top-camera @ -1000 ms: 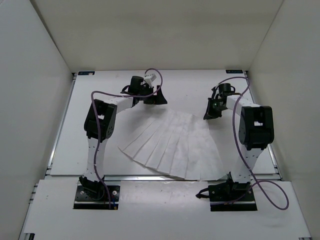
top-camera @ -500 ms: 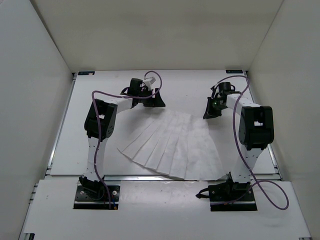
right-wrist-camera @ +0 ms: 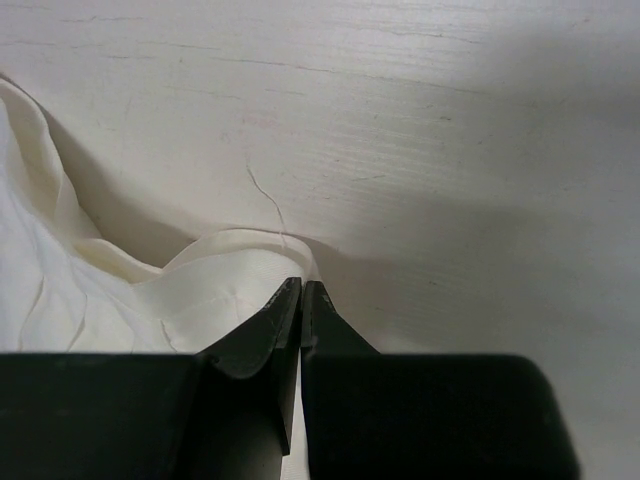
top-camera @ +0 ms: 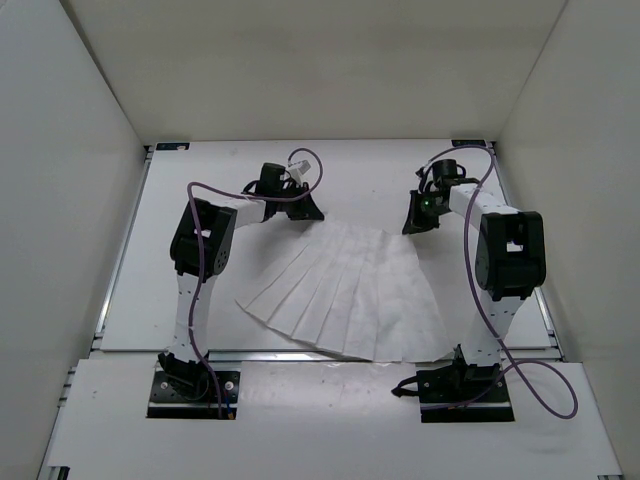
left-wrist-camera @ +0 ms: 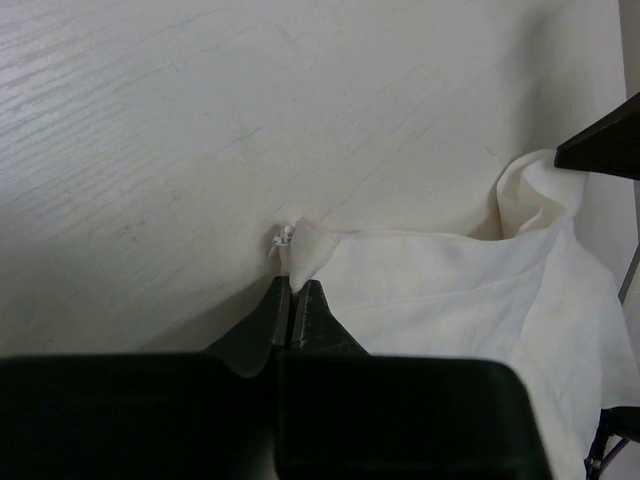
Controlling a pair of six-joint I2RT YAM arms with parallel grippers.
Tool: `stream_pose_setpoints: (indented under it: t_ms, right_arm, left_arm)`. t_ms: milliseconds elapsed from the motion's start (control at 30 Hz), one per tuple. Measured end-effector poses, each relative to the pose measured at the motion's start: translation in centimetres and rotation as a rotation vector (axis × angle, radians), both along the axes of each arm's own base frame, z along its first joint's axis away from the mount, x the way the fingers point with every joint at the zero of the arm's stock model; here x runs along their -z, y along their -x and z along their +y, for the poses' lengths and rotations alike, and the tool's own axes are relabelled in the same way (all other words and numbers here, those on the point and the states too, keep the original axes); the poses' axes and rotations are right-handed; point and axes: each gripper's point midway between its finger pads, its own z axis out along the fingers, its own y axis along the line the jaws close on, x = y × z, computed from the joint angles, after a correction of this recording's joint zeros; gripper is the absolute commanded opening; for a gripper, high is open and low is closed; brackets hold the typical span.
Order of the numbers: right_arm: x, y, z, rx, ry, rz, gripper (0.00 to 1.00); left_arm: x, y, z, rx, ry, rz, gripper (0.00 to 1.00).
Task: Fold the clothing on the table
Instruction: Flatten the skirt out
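Observation:
The clothing [top-camera: 345, 290] is a white pleated fan of thin fabric spread on the table [top-camera: 190, 290], with its narrow end far from the arm bases. My left gripper [top-camera: 312, 213] is at the clothing's far left corner. In the left wrist view the left gripper [left-wrist-camera: 291, 287] is shut on a small peak of the clothing [left-wrist-camera: 450, 285]. My right gripper [top-camera: 410, 226] is at the far right corner. In the right wrist view the right gripper [right-wrist-camera: 301, 287] is shut on the raised edge of the clothing [right-wrist-camera: 110, 290].
White walls enclose the table on three sides, and thin metal rails [top-camera: 115, 270] run along its edges. The right gripper's dark tip [left-wrist-camera: 605, 150] shows at the right edge of the left wrist view. A loose thread [right-wrist-camera: 265, 195] lies on the tabletop.
The left gripper went from open to shut on the clothing's far left corner. The left gripper moved down slightly, and the right gripper rose slightly.

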Motion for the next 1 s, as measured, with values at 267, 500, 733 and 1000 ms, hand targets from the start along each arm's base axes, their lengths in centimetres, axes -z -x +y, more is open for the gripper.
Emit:
stream_pose_setpoints:
  t_ms: [267,500,733,1000]
  right_arm:
    - [-3.2,-2.6,0.0,-0.023,0.023,-0.049,0.00]
    - [-16.1,-13.9,-0.4,0.017,0.022,-0.403,0.00]
    - [-34.0,-14.0,0.9,0.042,0.016,-0.853,0.00]
    - [-32.8,-3.2,3.3,-0.015,-0.021,-0.942,0.00]
  left_arm:
    - [-0.1,-0.4,1.0,-0.029,-0.021,-0.009,0.00]
    - [-11.7,-9.3,4.2,-0.154,-0.027,-0.257,0.00]
    - [-38.9,-8.9,6.8,-0.230,0.101,-0.785,0.00]
    - [-41.6,2.2,9.0,-0.215,0.074,-0.892,0.00]
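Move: Both hands already pinch the skirt's waistband corners low over the table, about 19 cm apart. From the left hand, the skirt's middle lies some 19 cm back and 6 cm right, its pleated hem about 33 cm back and 3 cm right, both 2 cm below. From the right hand, the middle is roughly 15 cm back and 12 cm left, the hem about 29 cm back and 15 cm left, both 4 cm below. Keeping their pinch on the two waistband corners, both hands whip the skirt upwards, first swinging forward about 15 cm, then drawing back as they climb, and dip slightly at the end. The left finishes some 44 cm higher, the right about 35 cm. Both drift left, the left hand more, widening their gap, while both wrists tip the fingers up by about 55 degrees. ##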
